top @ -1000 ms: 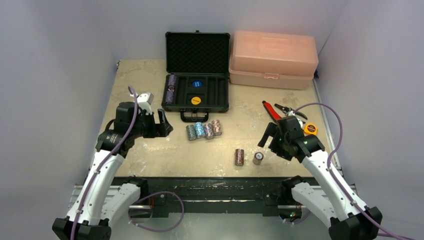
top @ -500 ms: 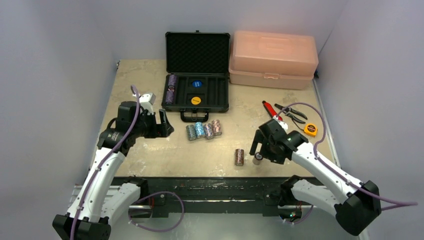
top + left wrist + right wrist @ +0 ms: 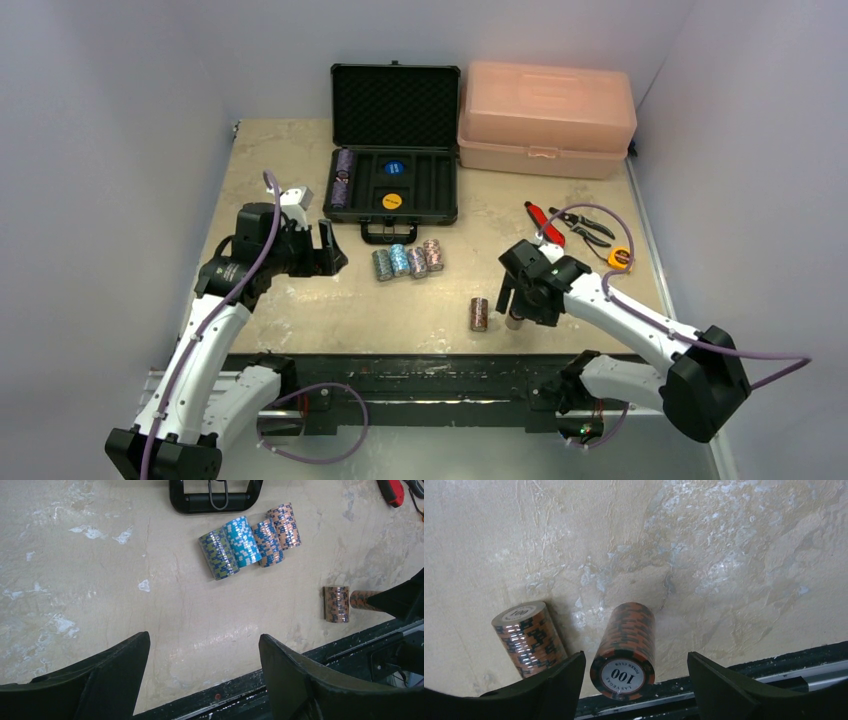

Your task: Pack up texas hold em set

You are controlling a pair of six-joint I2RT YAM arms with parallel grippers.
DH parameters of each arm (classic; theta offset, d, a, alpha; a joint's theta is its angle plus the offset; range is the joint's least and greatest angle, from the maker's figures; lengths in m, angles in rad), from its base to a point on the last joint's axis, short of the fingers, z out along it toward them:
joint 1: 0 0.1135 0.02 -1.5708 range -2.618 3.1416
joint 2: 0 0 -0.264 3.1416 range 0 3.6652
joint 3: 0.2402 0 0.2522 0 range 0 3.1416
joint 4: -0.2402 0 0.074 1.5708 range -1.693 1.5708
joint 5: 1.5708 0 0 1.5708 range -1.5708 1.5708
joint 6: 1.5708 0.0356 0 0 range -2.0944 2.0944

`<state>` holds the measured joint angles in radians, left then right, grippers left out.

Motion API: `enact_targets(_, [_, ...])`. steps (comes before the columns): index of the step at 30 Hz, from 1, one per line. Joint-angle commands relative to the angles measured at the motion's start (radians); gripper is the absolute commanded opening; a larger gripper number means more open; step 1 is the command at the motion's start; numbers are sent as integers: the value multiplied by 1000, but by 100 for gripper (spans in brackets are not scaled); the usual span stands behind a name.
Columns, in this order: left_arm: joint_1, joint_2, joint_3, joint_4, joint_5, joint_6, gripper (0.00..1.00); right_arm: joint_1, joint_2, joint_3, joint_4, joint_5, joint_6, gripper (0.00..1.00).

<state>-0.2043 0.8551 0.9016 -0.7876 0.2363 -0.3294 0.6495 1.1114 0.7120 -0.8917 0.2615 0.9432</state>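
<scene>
The black case (image 3: 395, 160) lies open at the back, with a purple chip stack (image 3: 343, 178) in its left slot and a blue and a yellow disc in the tray. Four chip stacks (image 3: 408, 260) (image 3: 250, 540) lie in a row before its handle. Two orange stacks sit near the front edge. My right gripper (image 3: 512, 305) (image 3: 635, 656) is open and straddles the right orange stack (image 3: 626, 640), with a gap on the right side. The left orange stack (image 3: 479, 314) (image 3: 526, 637) sits just outside its left finger. My left gripper (image 3: 330, 248) (image 3: 204, 636) is open and holds nothing, over bare table left of the row.
A pink toolbox (image 3: 545, 118) stands right of the case. Red-handled pliers (image 3: 545, 222), black pliers (image 3: 585, 225) and a yellow tape measure (image 3: 620, 258) lie at the right. A small white bracket (image 3: 293, 197) sits on the left gripper. The black front rail (image 3: 420, 365) runs close in front of the orange stacks.
My right arm has swung left and forward from near the tape measure until its jaws stand around the right orange stack, and they have narrowed a little. The left arm has barely moved.
</scene>
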Motion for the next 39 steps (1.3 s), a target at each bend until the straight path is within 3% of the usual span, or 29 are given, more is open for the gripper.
enact_targets(1, [-4, -5, 39, 12, 20, 13, 80, 5, 47, 36, 36, 58, 7, 76])
enact_targets(13, [-4, -12, 39, 11, 18, 13, 80, 8, 47, 43, 36, 57, 2, 36])
enact_targets(21, [-6, -17, 37, 11, 20, 14, 79, 11, 27, 66, 20, 51, -10, 1])
enact_targets(39, [-23, -34, 28, 25, 46, 21, 79, 11, 2, 268, 23, 14, -117, 0])
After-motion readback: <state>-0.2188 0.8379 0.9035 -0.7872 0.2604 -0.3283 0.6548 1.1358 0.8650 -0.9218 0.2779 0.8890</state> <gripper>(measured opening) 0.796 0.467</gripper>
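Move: Just ahead of the right hand, about 1 cm forward and 1 cm left, stands the upright chip stack, its middle some 3 cm below the open fingers. The lying chip stack is about 8 cm to this hand's left and 2 cm ahead; the orange stack of the group of four is some 18 cm left and 15 cm ahead. From the left hand, the upright stack lies about 40 cm right, 6 cm back and well below. Sinking the last centimetre over the upright chip stack and easing slightly forward, the right hand goes on closing its half-shut-bound fingers until they pinch the stack's upper part from both sides. It holds there briefly, then lifts about 5 cm, drifting some 2 cm forward and a little left, gathering speed, with the grip kept. ##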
